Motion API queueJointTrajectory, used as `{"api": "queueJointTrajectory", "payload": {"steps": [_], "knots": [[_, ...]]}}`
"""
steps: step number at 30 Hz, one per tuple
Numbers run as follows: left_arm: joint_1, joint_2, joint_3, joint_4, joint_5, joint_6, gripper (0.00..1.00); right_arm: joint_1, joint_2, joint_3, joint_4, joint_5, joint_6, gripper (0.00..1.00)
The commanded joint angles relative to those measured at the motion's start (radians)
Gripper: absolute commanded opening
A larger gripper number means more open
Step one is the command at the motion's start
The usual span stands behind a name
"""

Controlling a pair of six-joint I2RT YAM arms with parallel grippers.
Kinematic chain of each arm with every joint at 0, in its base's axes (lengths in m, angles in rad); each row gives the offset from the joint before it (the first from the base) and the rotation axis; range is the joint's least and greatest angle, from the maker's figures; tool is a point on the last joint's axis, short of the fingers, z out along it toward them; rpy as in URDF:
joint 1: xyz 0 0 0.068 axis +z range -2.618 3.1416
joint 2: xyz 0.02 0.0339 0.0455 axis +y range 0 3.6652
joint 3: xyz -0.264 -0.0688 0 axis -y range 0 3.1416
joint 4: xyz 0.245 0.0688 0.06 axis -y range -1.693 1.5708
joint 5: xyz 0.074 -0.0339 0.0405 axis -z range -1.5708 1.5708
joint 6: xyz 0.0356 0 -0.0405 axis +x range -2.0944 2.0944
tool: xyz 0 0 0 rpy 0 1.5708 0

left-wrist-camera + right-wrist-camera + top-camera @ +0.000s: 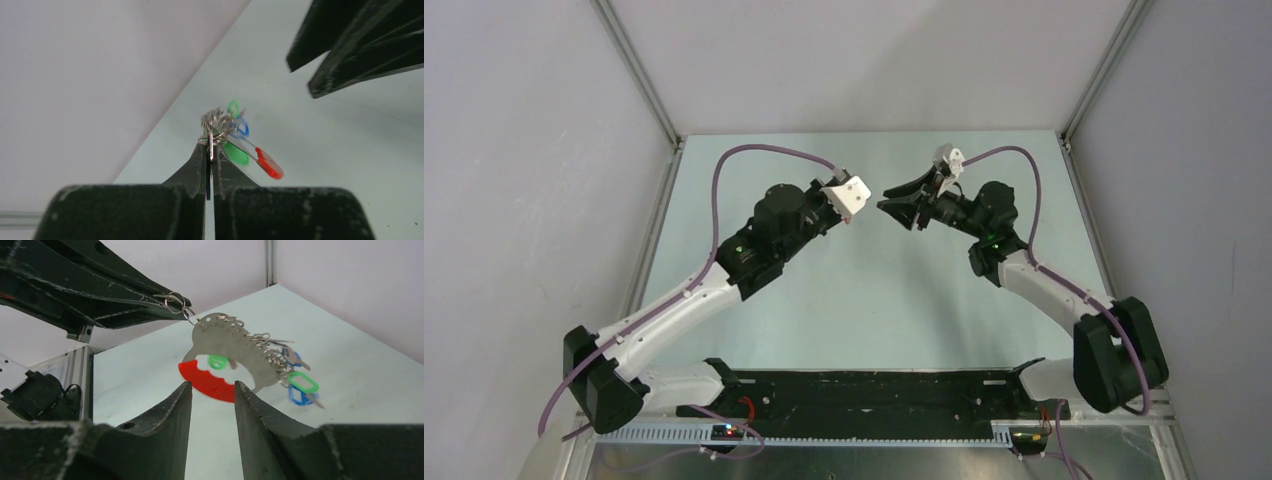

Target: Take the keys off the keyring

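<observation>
My left gripper (210, 150) is shut on a thin flat key, with a small silver ring (211, 141) through it, at the top of the bunch and holds it in the air. From that ring (176, 301) hangs a curved silver plate (230, 342). Along the plate's edge are several small rings with the keys (295, 371), which carry green and blue tags. A red grip (207, 382) shows as an arc along the plate's lower edge. My right gripper (212, 385) is open, its tips just short of the red arc with nothing between them. In the left wrist view its fingers (350, 45) hang above the bunch.
The pale green table (864, 300) lies well below the hanging bunch. White walls with aluminium corner posts (270, 262) close in the back and sides. The two wrists nearly meet at mid-table (871, 205). Part of the left arm (40, 395) is at the lower left of the right wrist view.
</observation>
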Motion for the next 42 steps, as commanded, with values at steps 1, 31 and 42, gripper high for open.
{"api": "queueJointTrajectory", "payload": {"steps": [1,31,42], "knots": [[0.006,-0.008,-0.052,0.119,0.089,0.007,0.0,-0.003,0.088,0.058,0.245,-0.078,-0.006,0.41],[0.0,-0.139,-0.248,0.093,0.266,0.362,0.0,0.045,0.07,0.093,-0.106,-0.232,-0.43,0.5],[0.004,-0.163,-0.271,0.108,0.323,0.459,0.0,0.142,0.107,0.093,-0.132,-0.161,-0.555,0.43]]}}
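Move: The split ring pinched in the left gripper, with the keyring's grey plate hanging from it, lies about 8 cm left, 2 cm ahead and 3 cm above the open right gripper. So those right fingers are roughly 8 cm right, 2 cm back and 3 cm below the left hand. From the right hand, the plate's middle is some 4 cm ahead, 8 cm left and 3 cm below; its red handle about 2 cm ahead, 7 cm left and 6 cm below. Keep the split ring pinched and lower the left gripper about 7 cm, then draw it back some 4 cm, turning it clockwise about 20 degrees and raising its left side. Bring the half-open right gripper a little forward-left, then back and left to the ring, sinking about 4 cm in all and swinging counter-clockwise some 15 degrees; don't close it yet. ##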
